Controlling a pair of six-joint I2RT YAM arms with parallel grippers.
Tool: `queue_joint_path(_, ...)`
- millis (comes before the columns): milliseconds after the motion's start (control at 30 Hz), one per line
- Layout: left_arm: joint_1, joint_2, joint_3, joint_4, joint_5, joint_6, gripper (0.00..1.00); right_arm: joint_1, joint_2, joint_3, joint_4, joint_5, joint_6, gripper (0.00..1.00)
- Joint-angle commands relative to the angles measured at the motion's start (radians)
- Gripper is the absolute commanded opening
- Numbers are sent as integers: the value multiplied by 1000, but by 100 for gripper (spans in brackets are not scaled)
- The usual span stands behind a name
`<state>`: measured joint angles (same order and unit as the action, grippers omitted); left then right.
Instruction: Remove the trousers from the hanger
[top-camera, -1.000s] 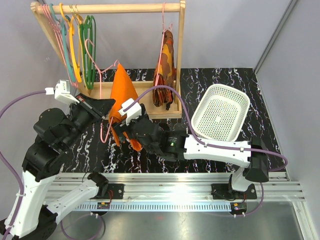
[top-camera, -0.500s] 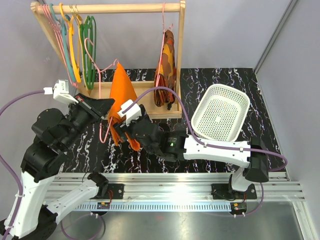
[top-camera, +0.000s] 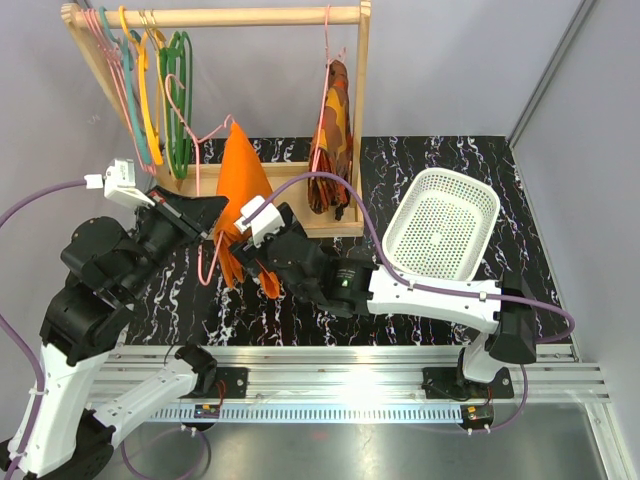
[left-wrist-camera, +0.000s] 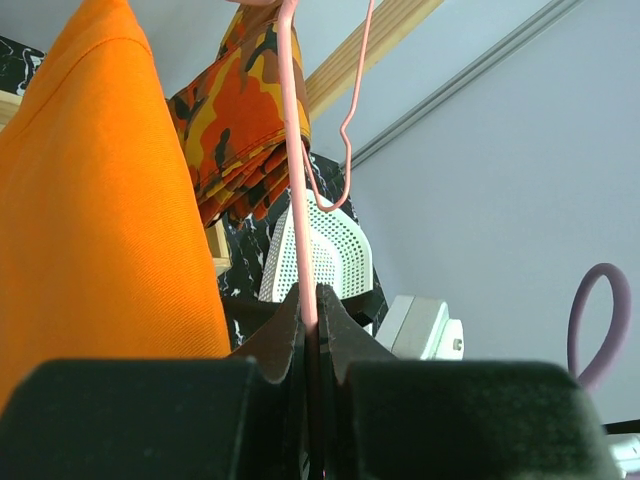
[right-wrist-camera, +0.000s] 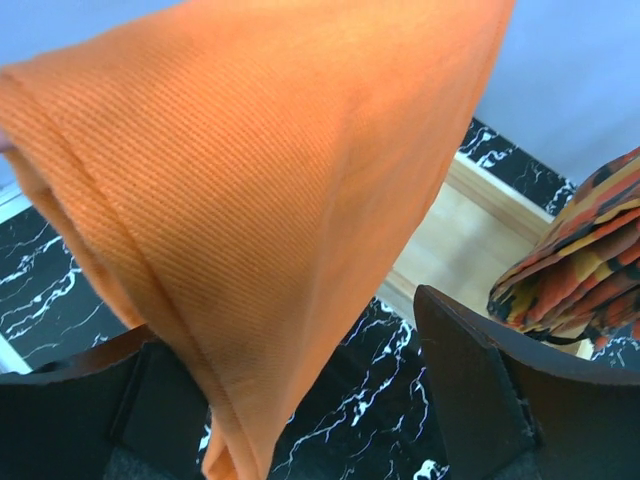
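The bright orange trousers (top-camera: 243, 180) hang draped over the thin pink hanger (top-camera: 213, 131), held in the air in front of the wooden rack. My left gripper (top-camera: 214, 233) is shut on the hanger's wire; in the left wrist view the pink wire (left-wrist-camera: 307, 250) runs up from between the closed jaws (left-wrist-camera: 310, 305), with the trousers (left-wrist-camera: 100, 220) to its left. My right gripper (top-camera: 245, 262) is open around the trousers' lower end. In the right wrist view the orange cloth (right-wrist-camera: 250, 180) hangs between the spread jaws (right-wrist-camera: 310, 400), close to the left finger (right-wrist-camera: 150, 400).
The wooden rack (top-camera: 215, 16) at the back carries several coloured hangers (top-camera: 150, 90) on the left and a patterned orange-brown garment (top-camera: 333, 110) on a pink hanger at the right. A white perforated basket (top-camera: 397, 232) sits on the black marble table at the right.
The right gripper has crept along the trousers' lower end, its jaws slightly narrower. The left gripper has lifted the hanger and trousers a little.
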<state>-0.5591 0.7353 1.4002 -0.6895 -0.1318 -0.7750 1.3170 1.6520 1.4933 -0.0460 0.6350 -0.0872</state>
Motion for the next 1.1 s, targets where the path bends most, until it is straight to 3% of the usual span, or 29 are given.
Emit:
queue_joint_path(0,-4,-33,54,275,1,22,0,-10,-11,24,121,20,-54,84)
queue_joint_path(333,-4,-22,57,291,14,11,0,-10,25,77,209,-101,-86,83)
queue_joint_path(600,-4,-20,75,280,37,-1,0,-9,61,140,251,-69,-167,79)
queue_joint_path(800,-4,-20,111,248,69,20,0,-12,63,156,270,-113,-293,55)
queue_joint_path(967,-4,7,157,194,103,46,0,-18,61,160,265,-152,-347,54)
queue_joint_path(1067,-4,6,149,188,90,60,0,-18,55,163,262,-152,-361,44)
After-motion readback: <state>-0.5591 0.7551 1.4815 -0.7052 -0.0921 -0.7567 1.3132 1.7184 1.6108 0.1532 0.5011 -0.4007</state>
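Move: The orange trousers, still draped over the hanger, have their middle about 7 cm ahead of the right hand, 1 cm left of it and 3 cm above. The hanger's middle is some 4 cm ahead, 7 cm left and 8 cm above that hand; the camouflage trousers hang about 28 cm ahead, 18 cm right and 5 cm lower. From the left hand, the orange trousers lie about 10 cm ahead, 3 cm right and 11 cm below. Up about 6.5 cm and left nearly 4, the right hand climbs beside the orange trousers to the near end of their fold over the hanger bar. Its fingers tip upward some 15 degrees and swing slightly counter-clockwise, and their wide gap narrows to about half around the cloth. The left hand keeps its grip on the hanger wire and lifts a couple of centimetres late on. ##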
